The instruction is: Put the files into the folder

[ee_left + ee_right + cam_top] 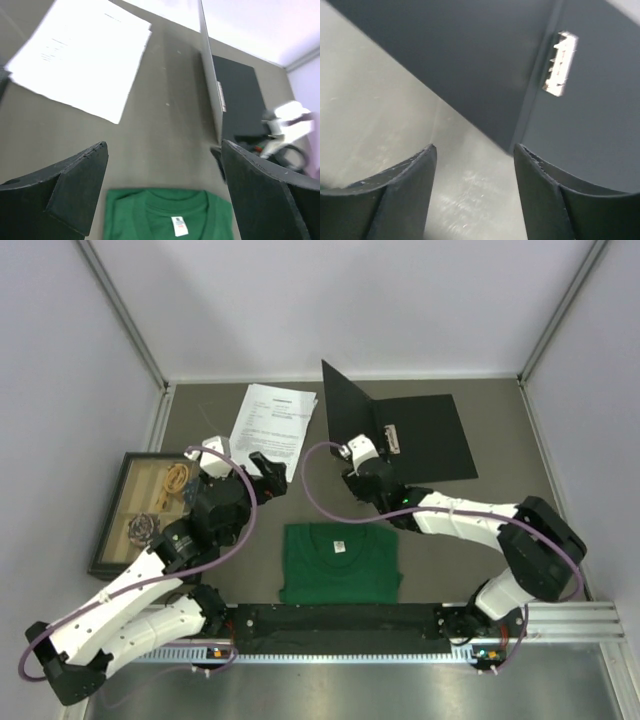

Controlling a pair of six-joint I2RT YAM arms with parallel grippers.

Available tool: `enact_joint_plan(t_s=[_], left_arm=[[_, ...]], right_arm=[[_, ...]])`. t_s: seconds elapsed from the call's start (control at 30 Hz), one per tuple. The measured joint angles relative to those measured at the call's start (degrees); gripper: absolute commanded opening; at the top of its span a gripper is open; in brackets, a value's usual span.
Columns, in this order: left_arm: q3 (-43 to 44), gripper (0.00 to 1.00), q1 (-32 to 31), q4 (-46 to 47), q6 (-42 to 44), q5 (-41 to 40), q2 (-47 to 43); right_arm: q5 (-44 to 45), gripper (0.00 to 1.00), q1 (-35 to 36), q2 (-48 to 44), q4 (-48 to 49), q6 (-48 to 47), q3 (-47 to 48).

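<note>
The files [272,420], white printed sheets, lie flat at the back left of the table and show in the left wrist view too [80,55]. The folder [430,435] lies open to their right. Its right black face is flat, with the clip [390,437] at the spine, and its left cover [345,410] stands up. My left gripper [268,475] hovers open just in front of the files, nothing between its fingers [75,185]. My right gripper [355,455] is open at the folder's near spine corner [512,145], below the clip [560,62], holding nothing.
A folded green T-shirt [340,560] lies near the front middle, below both grippers. A dark-framed picture box [150,505] sits at the left edge beside my left arm. Walls close the table at the back and sides.
</note>
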Motion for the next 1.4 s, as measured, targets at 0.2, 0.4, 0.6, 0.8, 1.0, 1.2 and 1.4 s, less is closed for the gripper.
enact_joint_plan(t_s=[0.2,0.4,0.6,0.8,1.0,1.2,1.4], left_arm=[[0.4,0.98,0.8,-1.5,1.3,-1.5,2.1],[8.3,0.98,6.2,-2.7,4.4,7.3,17.6],[15.1,0.98,22.5,-0.9,4.6,28.6,35.1],[18.8,0.98,27.3,0.6,4.6,39.0,47.7],[25.4,0.98,27.7,1.2,5.2,43.1,57.8],[30.5,0.96,28.6,1.3,5.9,44.0,66.6],[32.2,0.92,28.7,0.6,6.4,45.2,70.2]], right_arm=[[-11.4,0.72,-7.0,-7.7,-5.6,9.0,0.2],[-22.5,0.79,-19.7,-13.2,-9.4,14.8,0.3],[-36.0,0.78,-37.2,-4.1,-16.4,22.0,7.9],[-40.4,0.79,-47.9,11.1,-21.7,26.4,20.7],[-41.0,0.79,-54.0,14.2,-27.2,26.4,23.6],[-38.5,0.8,-56.2,17.0,-30.1,23.9,29.6],[-37.6,0.85,-57.6,21.0,-33.3,18.8,35.0]])
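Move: The files lie some 24 cm ahead of the left hand, 5 cm to its left and 26 cm below. The folder's half-raised cover leans up about 20 cm ahead and 16 cm to its right. From the right hand, the folder's right half is some 13 cm ahead, 16 cm to its right and 10 cm below; the raised cover stands 12 cm ahead and 5 cm left, the green shirt 17 cm back and 7 cm left. Down about 22 cm and forward 18 goes the open left hand, fingers tipping some 40 degrees downward, to hover where the files' right edge meets the cover's left edge. The right hand opens wider and leaves the cover, rising briefly while sweeping right, then dipping and reaching forward across the folder's right half to its outer edge, turning clockwise. ##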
